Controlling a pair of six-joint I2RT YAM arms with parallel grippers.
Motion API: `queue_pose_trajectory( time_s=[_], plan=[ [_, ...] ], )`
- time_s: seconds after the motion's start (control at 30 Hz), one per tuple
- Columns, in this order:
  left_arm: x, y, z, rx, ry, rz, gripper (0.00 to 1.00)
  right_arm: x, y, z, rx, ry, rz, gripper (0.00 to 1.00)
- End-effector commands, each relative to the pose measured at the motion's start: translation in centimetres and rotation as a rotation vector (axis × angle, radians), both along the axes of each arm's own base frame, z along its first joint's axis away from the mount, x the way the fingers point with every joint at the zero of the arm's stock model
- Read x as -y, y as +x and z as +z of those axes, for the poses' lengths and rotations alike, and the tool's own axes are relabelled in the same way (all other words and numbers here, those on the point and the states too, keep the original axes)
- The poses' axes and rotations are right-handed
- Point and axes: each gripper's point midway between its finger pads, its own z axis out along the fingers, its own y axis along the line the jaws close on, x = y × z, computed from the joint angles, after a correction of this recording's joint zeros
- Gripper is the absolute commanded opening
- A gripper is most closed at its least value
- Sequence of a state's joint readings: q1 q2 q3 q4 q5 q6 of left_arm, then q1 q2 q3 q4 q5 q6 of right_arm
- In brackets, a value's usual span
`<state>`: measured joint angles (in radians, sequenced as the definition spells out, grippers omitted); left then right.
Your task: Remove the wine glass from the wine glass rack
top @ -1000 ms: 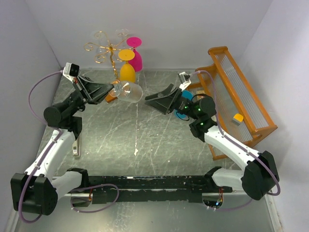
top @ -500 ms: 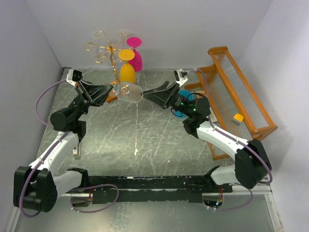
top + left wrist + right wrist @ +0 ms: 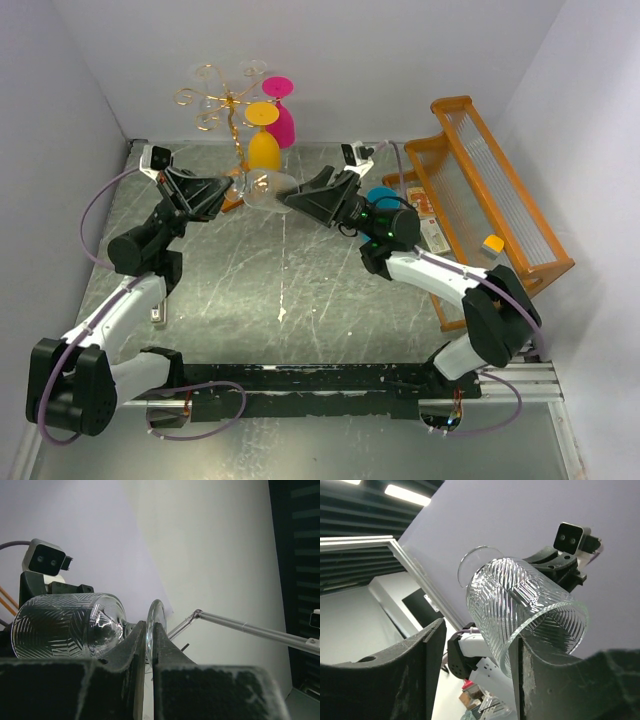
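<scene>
A clear ribbed wine glass (image 3: 263,188) lies on its side above the table, just in front of the gold wire wine glass rack (image 3: 222,100). My left gripper (image 3: 232,189) is shut on the glass's flat foot (image 3: 156,617), the disc pinched edge-on between the fingers, at the left gripper (image 3: 148,632). My right gripper (image 3: 287,196) has come in from the right and stands open around the bowl's mouth (image 3: 540,630). One finger (image 3: 545,680) touches the rim. The other finger (image 3: 415,670) stands apart from it, at the right gripper (image 3: 480,637).
A yellow glass (image 3: 264,148) and a pink glass (image 3: 283,118) hang upside down on the rack, right behind the held glass. A large orange wooden-framed rack (image 3: 505,195) stands at the right, with a blue object (image 3: 381,195) beside it. Grey walls close in on three sides.
My right arm has swung left to the glass and its jaws have narrowed around the bowl. My left gripper has held the glass in place, still shut on its foot.
</scene>
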<state>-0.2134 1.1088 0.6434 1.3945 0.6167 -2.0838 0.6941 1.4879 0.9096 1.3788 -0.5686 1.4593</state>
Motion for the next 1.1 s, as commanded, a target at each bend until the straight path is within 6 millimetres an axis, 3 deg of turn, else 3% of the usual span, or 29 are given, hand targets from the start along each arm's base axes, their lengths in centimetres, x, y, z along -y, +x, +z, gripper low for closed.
queue_pose_trajectory(
  time_s=[0.0,0.13,0.37,0.47,0.6,0.7,0.83,1.07],
  plan=[
    [-1.4,-4.0,3.2,0.1,-0.135,-0.11,0.07,1.0,-2.3,3.2,0.124,0.126,0.044,0.5],
    [-1.2,-4.2,3.3,0.104,-0.135,-0.124,0.07,1.3,-2.6,4.0,0.148,0.155,0.042,0.46],
    [-0.7,-4.4,3.1,0.114,-0.116,-0.129,0.08,1.7,-3.2,4.9,0.177,0.18,0.046,0.16],
    [-0.3,-4.3,2.5,0.109,-0.077,-0.11,0.24,2.2,-3.8,6.3,0.213,0.206,0.047,0.0],
    [0.3,-3.9,1.2,0.094,-0.014,-0.064,0.52,2.8,-4.5,6.9,0.242,0.199,0.016,0.0],
    [0.9,-3.6,-0.6,0.068,0.056,-0.035,0.74,2.8,-4.4,5.6,0.236,0.128,-0.034,0.0],
    [1.7,-2.8,-4.3,-0.015,0.174,0.006,0.84,2.6,-3.6,2.5,0.196,-0.031,-0.135,0.0],
    [3.1,-1.5,-12.3,-0.137,0.491,0.026,1.0,3.3,-2.1,-8.4,0.061,-0.504,-0.284,0.0]
  ],
)
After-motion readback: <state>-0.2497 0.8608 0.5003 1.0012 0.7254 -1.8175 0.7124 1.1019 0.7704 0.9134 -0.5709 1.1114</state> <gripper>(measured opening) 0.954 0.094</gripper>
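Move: Held by its foot in the left fingers, the clear wine glass points sideways, its middle about 6 cm right and 1 cm back of the left hand, and about 6 cm left and 1 cm ahead of the half-open right fingers around its rim. From the left hand, the yellow glass hangs roughly 28 cm ahead, 4 cm right and 22 cm lower; the pink glass, some 35 cm ahead and 9 cm right. The blue glass stands about 18 cm ahead and 21 cm right of the right hand, well below. Pinching the glass wall at the rim, one finger inside the mouth, the right hand closes while rising and drawing back about 4 cm in all. The left then opens wide, frees the foot and sinks some 7 cm, easing back and tilting about 15 degrees. With the glass, the right hand goes on back and right, then drops about 5 cm, turning clockwise. ##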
